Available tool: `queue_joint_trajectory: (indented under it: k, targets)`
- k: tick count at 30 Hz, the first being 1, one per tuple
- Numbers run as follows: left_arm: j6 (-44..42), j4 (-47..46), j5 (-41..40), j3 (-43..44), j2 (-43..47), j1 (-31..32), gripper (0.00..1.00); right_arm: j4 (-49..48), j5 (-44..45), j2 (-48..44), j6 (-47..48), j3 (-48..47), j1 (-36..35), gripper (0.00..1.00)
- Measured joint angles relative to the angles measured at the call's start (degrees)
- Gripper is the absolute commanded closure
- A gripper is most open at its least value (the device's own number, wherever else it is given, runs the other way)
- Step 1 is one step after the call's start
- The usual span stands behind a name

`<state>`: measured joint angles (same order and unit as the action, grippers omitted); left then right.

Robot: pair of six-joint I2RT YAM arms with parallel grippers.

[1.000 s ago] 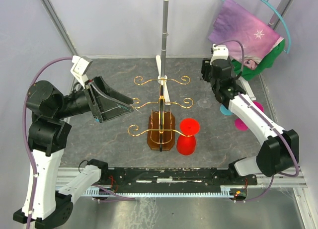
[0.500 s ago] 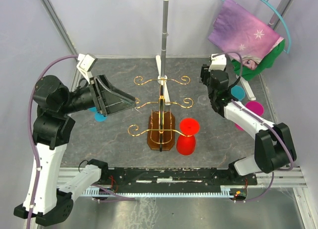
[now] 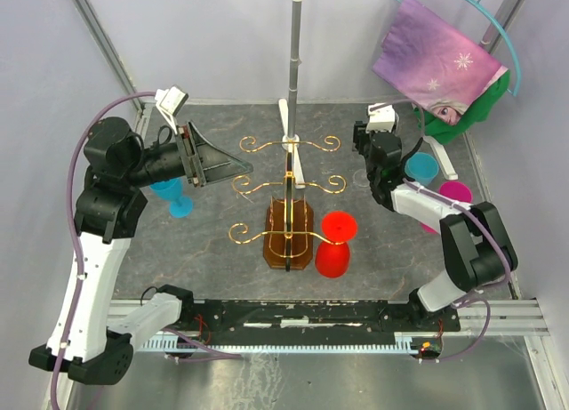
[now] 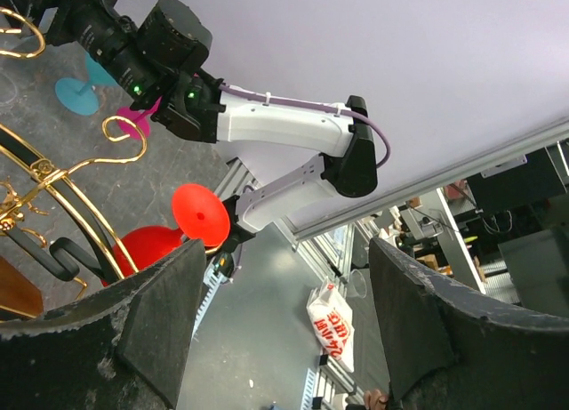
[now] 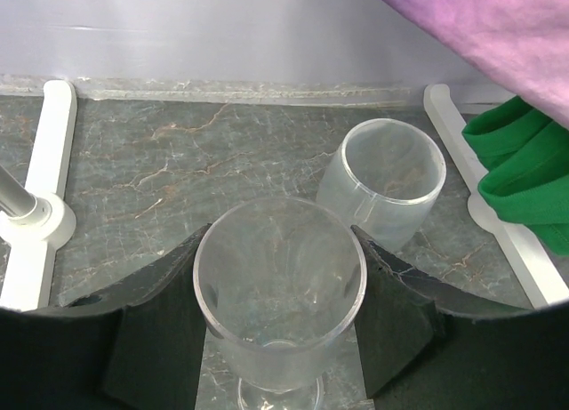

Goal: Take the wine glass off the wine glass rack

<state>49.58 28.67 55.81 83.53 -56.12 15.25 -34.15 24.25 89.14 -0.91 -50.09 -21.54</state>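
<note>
The gold wire wine glass rack (image 3: 286, 189) stands mid-table on its amber base (image 3: 289, 237). A red wine glass (image 3: 336, 243) hangs upside down on its front right scroll arm and also shows in the left wrist view (image 4: 200, 216), beside the gold wires (image 4: 53, 174). My left gripper (image 3: 240, 165) is open and empty (image 4: 286, 250), level with the rack's left scroll arms and just apart from them. My right gripper (image 3: 366, 141) is right of the rack near the back. In its wrist view it (image 5: 280, 241) is shut on the bowl of an upright clear wine glass (image 5: 280, 294).
A second clear glass (image 5: 382, 183) stands just behind the held one. A blue glass (image 3: 169, 192) stands at the left. A blue (image 3: 420, 168) and a pink glass (image 3: 453, 196) stand at the right. The grey pole (image 3: 293, 63) rises behind the rack. A purple cloth (image 3: 436, 63) hangs back right.
My left arm has swung its open gripper right, toward the rack's left arms, uncovering the blue glass. My right gripper has come down with the clear glass.
</note>
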Motion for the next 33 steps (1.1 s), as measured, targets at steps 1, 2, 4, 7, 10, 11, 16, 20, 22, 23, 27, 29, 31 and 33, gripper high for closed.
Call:
queue_joint_trajectory:
  k: [1,2,4,7,10,11,16,20,22,23,27,29,31,33]
  targets:
    - [0.0,0.02,-0.13,-0.28,-0.04,0.0,0.2,-0.48,-0.02,0.33,0.13,0.11,0.0,0.43]
    - [0.0,0.11,-0.24,-0.63,-0.04,0.0,0.2,-1.29,0.0,0.74,0.22,0.31,0.0,0.42]
    - [0.0,0.2,-0.26,-1.05,0.02,0.0,0.2,-2.6,-0.02,1.51,0.31,0.87,0.0,0.41]
    - [0.0,0.31,-0.26,-1.44,0.09,0.0,0.2,-4.33,0.0,1.77,0.17,1.84,0.0,0.37]
    - [0.0,0.44,-0.26,-1.49,0.13,0.0,0.2,-6.05,0.11,1.77,0.13,2.84,0.0,0.26]
    - [0.0,0.44,-0.26,-1.51,0.24,0.0,0.2,-6.6,0.24,1.77,0.15,3.13,0.0,0.23]
    - [0.0,0.48,-0.28,-1.88,0.74,0.0,0.21,-8.26,0.92,1.66,0.33,5.51,0.0,0.08]
    - [0.02,0.42,-0.31,-2.29,0.85,0.0,0.2,-7.87,1.31,0.26,0.98,6.21,0.0,0.0]
    - [0.02,0.44,-0.28,-2.4,0.85,0.0,0.21,-7.37,1.25,-1.31,1.22,6.21,0.0,0.0]
    - [0.0,0.39,-0.31,-2.47,0.85,0.0,0.2,-6.84,1.25,-2.56,1.27,6.21,0.0,0.0]
    - [0.0,0.39,-0.35,-2.73,1.03,0.0,0.2,-3.39,0.76,-8.39,1.22,6.21,-0.02,0.0]
    - [0.0,0.39,-0.68,-3.02,1.33,0.0,0.19,-0.55,0.42,-12.17,1.14,6.19,-0.11,0.0]
    - [-0.02,0.39,-1.79,-3.54,1.9,0.0,0.18,3.15,0.26,-16.87,0.85,5.84,-0.11,0.0]
    - [-0.02,0.39,-3.04,-4.24,2.6,0.0,0.18,7.63,0.48,-21.31,0.52,4.7,-0.11,0.0]
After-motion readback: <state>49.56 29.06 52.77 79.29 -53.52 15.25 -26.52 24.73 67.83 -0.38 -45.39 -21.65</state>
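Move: The right hand still grips a clear wine glass upright by its bowl, and the table spot for it is straight below, about 13 cm under the fingers. The second clear glass stands some 9 cm ahead and 6 cm right; the blue glass is roughly 5 cm back and 12 cm right; the magenta glass about 13 cm back and 19 cm right. From the left hand that spot lies roughly 28 cm ahead, 28 cm right and far below. Right hand lowers the clear wine glass 1 cm, lets go, then rises some 11 cm while drawing back. ##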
